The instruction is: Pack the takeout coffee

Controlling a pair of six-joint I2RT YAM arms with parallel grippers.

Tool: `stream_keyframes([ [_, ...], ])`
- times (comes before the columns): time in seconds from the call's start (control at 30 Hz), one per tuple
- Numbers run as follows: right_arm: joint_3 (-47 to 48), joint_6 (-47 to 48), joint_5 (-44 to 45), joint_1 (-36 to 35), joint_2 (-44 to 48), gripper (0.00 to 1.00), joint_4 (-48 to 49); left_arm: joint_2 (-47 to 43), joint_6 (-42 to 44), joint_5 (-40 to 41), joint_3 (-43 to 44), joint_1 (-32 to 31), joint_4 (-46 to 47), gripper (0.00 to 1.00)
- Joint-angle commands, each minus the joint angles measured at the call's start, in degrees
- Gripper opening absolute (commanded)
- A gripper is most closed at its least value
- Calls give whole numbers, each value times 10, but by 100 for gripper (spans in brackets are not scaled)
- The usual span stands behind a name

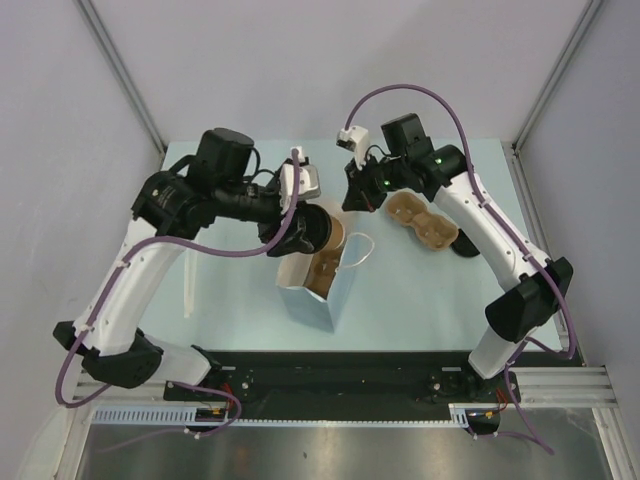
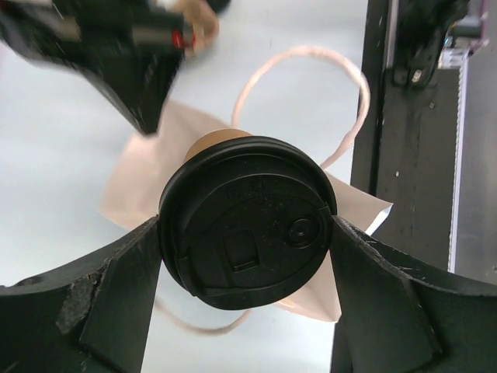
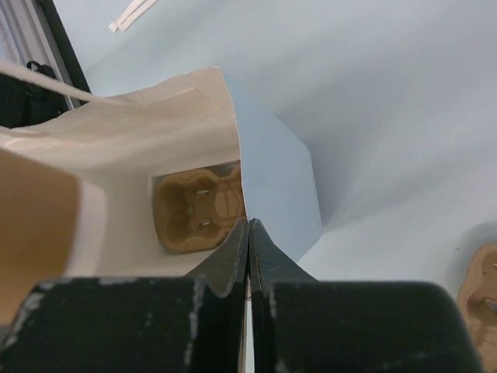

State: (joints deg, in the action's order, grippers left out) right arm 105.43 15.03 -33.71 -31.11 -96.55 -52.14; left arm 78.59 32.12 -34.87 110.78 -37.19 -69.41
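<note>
The takeout coffee (image 2: pixel 248 221), a tan cup under a black lid, hangs tilted over the mouth of the light-blue paper bag (image 1: pixel 335 300). My left gripper (image 2: pixel 248 233) holds it, one finger pressed against each side of the lid. In the top view the cup (image 1: pixel 322 228) is at the bag's far rim. My right gripper (image 3: pixel 248 225) is shut on the bag's upper edge (image 3: pixel 268 155); from above, this right gripper (image 1: pixel 353 200) is just beyond the bag. A brown pulp carrier (image 3: pixel 198 210) lies at the bottom of the bag.
A second pulp carrier (image 1: pixel 425 222) lies on the table right of the bag, under the right arm. The bag's white handle (image 1: pixel 360 250) loops out to the right. A white strip (image 1: pixel 188 285) lies on the table at the left.
</note>
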Motion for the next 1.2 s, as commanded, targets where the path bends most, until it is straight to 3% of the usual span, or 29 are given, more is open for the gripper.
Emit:
stream_keyframes([
  [0.0,11,-26,3,4,6,0,37,7,7,46,-29,-4,-15,27],
  [0.7,-94,-111,-73,39,65,0,45,24,-25,207,-187,-39,26,19],
  [0.9,-160,-115,-129,38,115,0,23,31,3,235,-168,-27,43,18],
  [1.07,-181,-91,-163,33,147,15,-32,28,31,207,-167,-20,38,19],
  [1.1,-182,-86,-178,31,150,21,-41,25,37,199,-171,-19,37,19],
  [1.13,-181,-70,-183,31,152,37,-59,18,41,195,-174,-20,38,19],
  [1.17,-177,-62,-184,31,154,46,-67,14,48,178,-175,-20,38,20],
])
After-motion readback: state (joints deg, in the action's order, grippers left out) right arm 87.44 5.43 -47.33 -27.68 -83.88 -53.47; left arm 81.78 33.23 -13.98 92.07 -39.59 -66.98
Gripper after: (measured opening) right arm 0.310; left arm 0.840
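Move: The left hand holds the lidded coffee cup above the paper bag, whose mouth has its middle about 11 cm below this hand, some 3 cm ahead and 2 cm to its right; the brown cup holder already inside lies roughly 6 cm ahead, 3 cm right and 33 cm down. From the right hand, fingers shut on the rim's far corner, the mouth's middle is about 9 cm back and 11 cm left, a spare cup holder about 12 cm ahead, 17 cm right and 27 cm down. The left hand keeps its grip on the coffee cup and sinks about 14 cm into the bag's mouth, easing some 4 cm forward and 3 cm left while the wrist tips the fingers roughly 25 degrees more steeply downward, so the cup goes in base first. The right hand holds nearly still on the rim corner at first, then draws back about 8 cm with a slight drift right and down, tilting nearly 20 degrees, and its fingers begin to open at the rim as it finishes. ##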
